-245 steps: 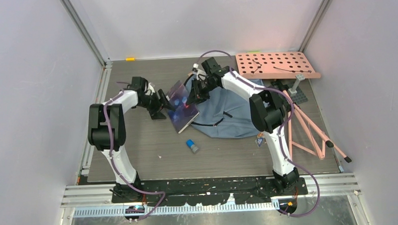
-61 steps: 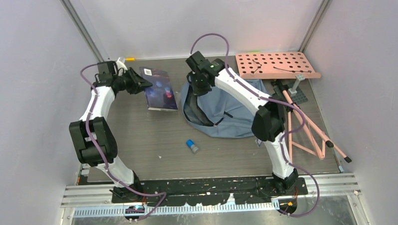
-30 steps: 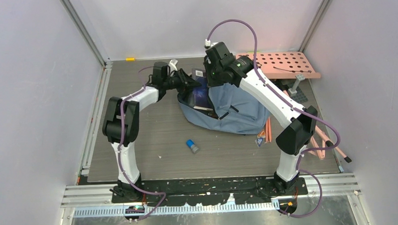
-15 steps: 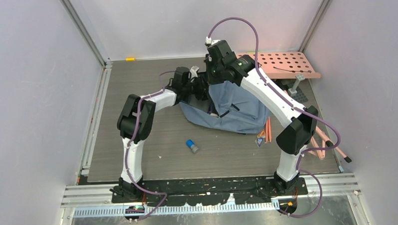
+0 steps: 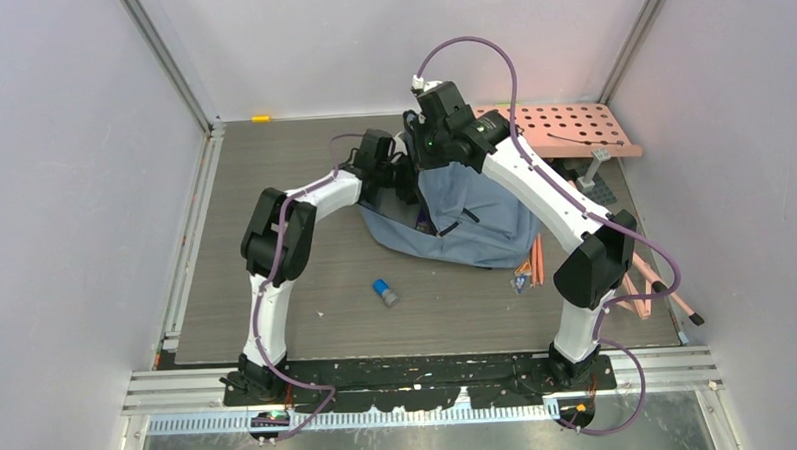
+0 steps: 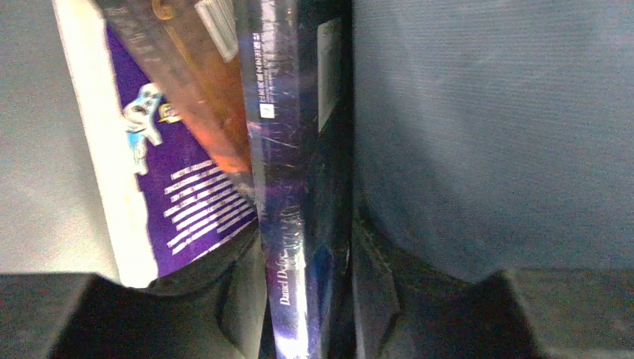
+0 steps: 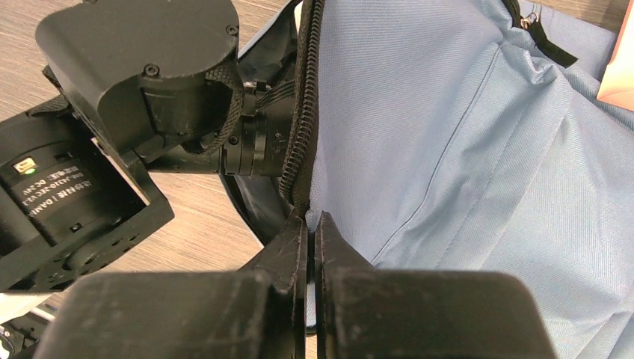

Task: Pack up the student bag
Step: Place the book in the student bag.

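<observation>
The grey-blue student bag lies at the table's middle back, its mouth facing left. My right gripper is shut on the bag's zipper edge and holds the flap up. My left gripper is inside the bag's mouth, opening around a dark purple book held edge-on. A second book with a white and purple cover sits beside it inside the bag. From above, the left gripper is hidden in the opening under the right wrist.
A small blue-capped cylinder lies on the table in front of the bag. A pink pegboard stands at the back right, with pink rods along the right side. A small orange item lies by the bag's right edge.
My left gripper picked the book up from the table's left and carried it right, into the bag's mouth. My right gripper lifted the bag's flap and keeps holding it open.
</observation>
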`<state>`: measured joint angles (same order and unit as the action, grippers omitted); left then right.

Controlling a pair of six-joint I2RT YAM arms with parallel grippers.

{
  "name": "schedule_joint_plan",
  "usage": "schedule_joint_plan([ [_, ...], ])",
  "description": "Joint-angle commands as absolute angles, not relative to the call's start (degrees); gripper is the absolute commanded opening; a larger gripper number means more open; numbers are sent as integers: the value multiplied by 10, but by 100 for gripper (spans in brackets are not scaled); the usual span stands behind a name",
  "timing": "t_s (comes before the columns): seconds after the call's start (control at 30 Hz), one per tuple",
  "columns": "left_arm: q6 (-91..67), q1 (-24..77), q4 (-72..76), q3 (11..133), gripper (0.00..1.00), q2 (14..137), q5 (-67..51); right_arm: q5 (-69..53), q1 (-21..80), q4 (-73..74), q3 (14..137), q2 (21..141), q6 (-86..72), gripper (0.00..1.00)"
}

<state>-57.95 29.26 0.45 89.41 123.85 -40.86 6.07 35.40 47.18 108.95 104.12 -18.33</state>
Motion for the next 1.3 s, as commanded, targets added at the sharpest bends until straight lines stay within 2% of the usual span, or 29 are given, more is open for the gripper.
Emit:
schedule_joint_plan([
  [0.0,-490,288,-83,933,49,1208,-404,77,349,432,1089,1005,-172,1],
  [0.23,-480,245,-4,866,73,1144,-402,82,346,434,1085,998,-159,1],
  [0.43,-414,224,-46,852,75,1071,-346,86,343,436,1079,995,-152,1],
  [0.63,-254,216,-158,814,77,952,-172,68,343,435,1075,996,-158,6],
  [0.7,-233,214,-173,798,78,920,-137,61,344,433,1068,995,-162,13],
  [0.77,-225,215,-174,782,78,889,-116,58,344,432,1063,995,-165,25],
  [0.9,-227,220,-170,755,77,839,-105,65,345,431,1055,989,-173,58],
  [0.97,-220,233,-174,747,77,818,-99,76,345,432,1048,978,-183,66],
  [1.13,-195,303,-192,740,76,790,-80,105,344,435,1016,936,-192,81],
  [1.27,-177,373,-196,732,75,801,-84,128,332,435,976,895,-222,97],
])
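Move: The left hand is inside the student bag with its fingers still around the book's left edge; the book's middle is about 5 cm to its right, 1 cm back and 3 cm lower, with the earlier books some 8 cm below the hand and 3 cm back. The right hand holds up the flap rim, right at its fingertips; from there the book lies roughly 9 cm right, level fore-and-aft and 15 cm down. The blue-capped bottle stands some 22 cm back and 13 cm left of the left hand, on the table. The left hand, already loosening, opens wide to let go of the book, dips a centimetre or two, then pulls out through the bag's mouth to the left by some 17 cm while climbing about 15 cm, its wrist turning some 50 degrees so the fingers swing from pointing right towards forward-right, and at the end it draws back about 6 cm and drifts right again above the bag. The right hand keeps its pinch on the flap rim, sinking only about a centimetre until the left is well on its way out, then opens wide, lets go of the rim and eases off to the right and back. ##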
